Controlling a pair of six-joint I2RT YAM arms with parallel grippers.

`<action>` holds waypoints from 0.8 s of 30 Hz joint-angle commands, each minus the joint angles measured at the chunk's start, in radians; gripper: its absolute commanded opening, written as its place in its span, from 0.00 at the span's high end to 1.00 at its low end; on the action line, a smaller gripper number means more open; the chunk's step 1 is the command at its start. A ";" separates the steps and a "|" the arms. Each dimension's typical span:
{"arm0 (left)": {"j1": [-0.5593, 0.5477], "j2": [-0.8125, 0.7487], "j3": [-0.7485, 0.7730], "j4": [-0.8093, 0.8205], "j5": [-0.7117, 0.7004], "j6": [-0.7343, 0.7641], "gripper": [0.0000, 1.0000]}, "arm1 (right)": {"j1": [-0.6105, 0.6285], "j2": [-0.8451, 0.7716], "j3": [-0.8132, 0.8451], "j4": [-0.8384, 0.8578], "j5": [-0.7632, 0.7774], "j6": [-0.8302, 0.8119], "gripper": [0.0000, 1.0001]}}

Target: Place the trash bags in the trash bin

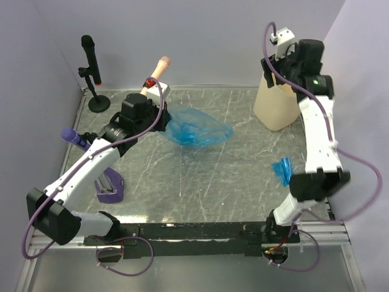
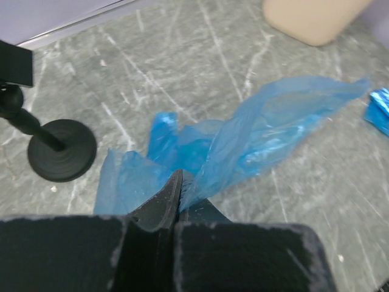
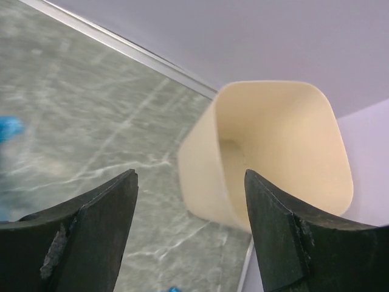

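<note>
A translucent blue trash bag [image 1: 197,129] [image 2: 261,131] hangs above the marble table top. My left gripper [image 1: 163,114] [image 2: 179,177] is shut on its near edge. A small folded blue trash bag [image 1: 281,170] [image 2: 380,109] lies by the right arm. The cream trash bin [image 1: 276,104] [image 3: 279,146] [image 2: 313,18] stands upright at the back right, and only its bare cream walls show inside. My right gripper [image 1: 275,72] [image 3: 189,176] hovers above the bin's left rim, open, with nothing between its fingers.
A black microphone stand [image 1: 94,73] [image 2: 61,149] is at the back left. A pink cylinder sits behind the left gripper. A purple holder [image 1: 109,185] and a purple-tipped pen [image 1: 73,135] are on the left. Walls close off the back and both sides.
</note>
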 commanded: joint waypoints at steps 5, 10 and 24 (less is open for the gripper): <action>-0.007 -0.058 -0.030 0.022 0.099 -0.017 0.99 | -0.072 0.275 0.167 -0.081 0.070 -0.072 0.24; -0.009 -0.063 -0.032 0.014 0.091 -0.014 0.99 | -0.080 0.338 0.193 -0.131 0.072 -0.084 0.30; 0.019 -0.141 0.085 0.152 -0.147 -0.011 0.99 | -0.049 0.123 0.011 -0.289 -0.221 -0.078 1.00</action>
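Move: The trash bin's middle is about 13 cm ahead of the right hand, 9 cm to its right and 25 cm below. From that hand, the small folded trash bag lies some 18 cm back, 8 cm right and 38 cm down; the trash bag in the left grip is about 6 cm back, 24 cm left and 18 cm lower. From the left hand, the bin is roughly 15 cm ahead, 45 cm right and 15 cm below. The right hand drops some 15 cm, forward then slightly back, tipping down and pinching the trash bin's near-left rim. ##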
